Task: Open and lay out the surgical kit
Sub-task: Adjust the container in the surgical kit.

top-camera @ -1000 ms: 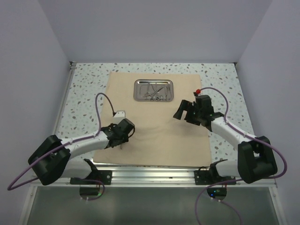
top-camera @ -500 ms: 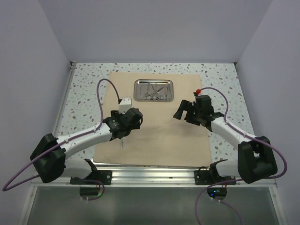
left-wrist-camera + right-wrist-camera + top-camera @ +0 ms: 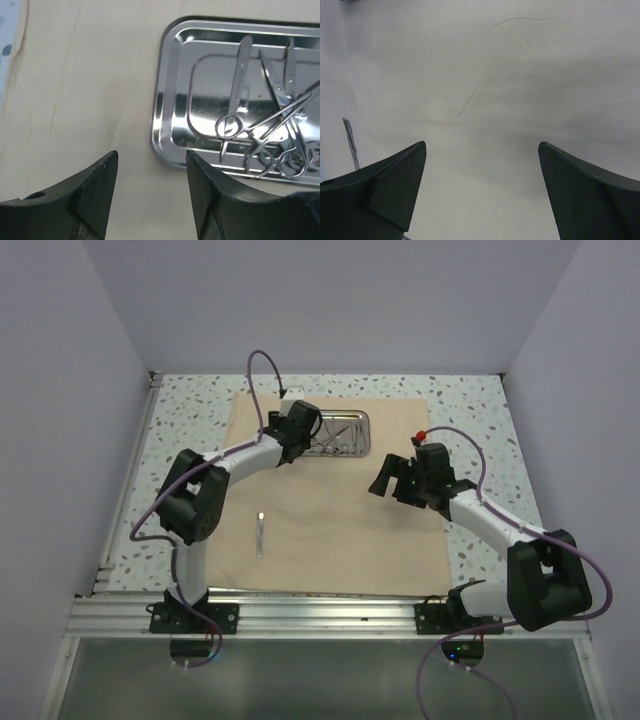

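The tan cloth wrap lies spread flat on the table. The steel tray sits at its far middle and holds several thin silver instruments. One more silver instrument lies alone on the cloth at the near left. My left gripper hovers open and empty over the tray's left end. In the left wrist view the left gripper is just short of the tray and its instruments. My right gripper is open and empty over the cloth's right side. In the right wrist view the right gripper is over bare cloth, with the lone instrument at the left.
The speckled tabletop shows around the cloth. Grey walls close the sides and back. A metal rail runs along the near edge, where the arm bases stand.
My left arm has swung from the near left of the cloth out to the tray's left end, leaving a silver instrument lying on the cloth. The right arm has not moved.
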Robot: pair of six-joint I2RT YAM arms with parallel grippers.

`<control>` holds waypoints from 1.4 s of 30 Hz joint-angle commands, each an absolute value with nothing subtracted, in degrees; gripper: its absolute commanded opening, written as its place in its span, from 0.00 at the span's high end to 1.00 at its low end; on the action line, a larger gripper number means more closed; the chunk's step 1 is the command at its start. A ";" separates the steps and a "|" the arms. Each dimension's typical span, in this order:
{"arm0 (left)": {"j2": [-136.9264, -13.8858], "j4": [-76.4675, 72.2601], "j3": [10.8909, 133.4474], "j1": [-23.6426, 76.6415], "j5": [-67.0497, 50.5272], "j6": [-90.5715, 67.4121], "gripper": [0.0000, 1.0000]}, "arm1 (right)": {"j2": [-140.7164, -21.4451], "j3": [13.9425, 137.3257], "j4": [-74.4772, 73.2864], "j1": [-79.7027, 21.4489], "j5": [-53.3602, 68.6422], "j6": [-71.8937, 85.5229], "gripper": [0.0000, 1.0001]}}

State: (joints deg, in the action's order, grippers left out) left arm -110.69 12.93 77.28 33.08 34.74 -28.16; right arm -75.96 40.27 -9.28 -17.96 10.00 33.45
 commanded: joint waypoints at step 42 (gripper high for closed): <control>-142.21 17.58 104.33 23.38 13.03 -20.04 0.70 | -79.01 43.86 -7.91 -18.72 9.58 32.52 0.02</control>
State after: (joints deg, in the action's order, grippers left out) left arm -139.24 8.91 108.09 24.93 19.18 -20.75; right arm -78.50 41.34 -9.39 -18.39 10.00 33.34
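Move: The leftmost instrument in the metal tray, a long straight one, has its middle about 10 cm ahead of the left hand, 7 cm to its right and some 7 cm below. The tray's middle is also 10 cm ahead, 9 cm to the right; the scissors lie beyond the instrument, about 8 cm ahead and 11 cm right of the hand. For the idle right hand that instrument is roughly 22 cm ahead and 15 cm left. Forward and to its right, the half-open left hand crosses the tray's near left corner, turning about 10 degrees clockwise, then sinks some 5 cm among the instruments. Low in the tray it reverses sideways, sweeping about 5 cm left and slightly forward while the fingers close to roughly half their starting gap around the leftmost instrument, drawing it away from the scissors. ##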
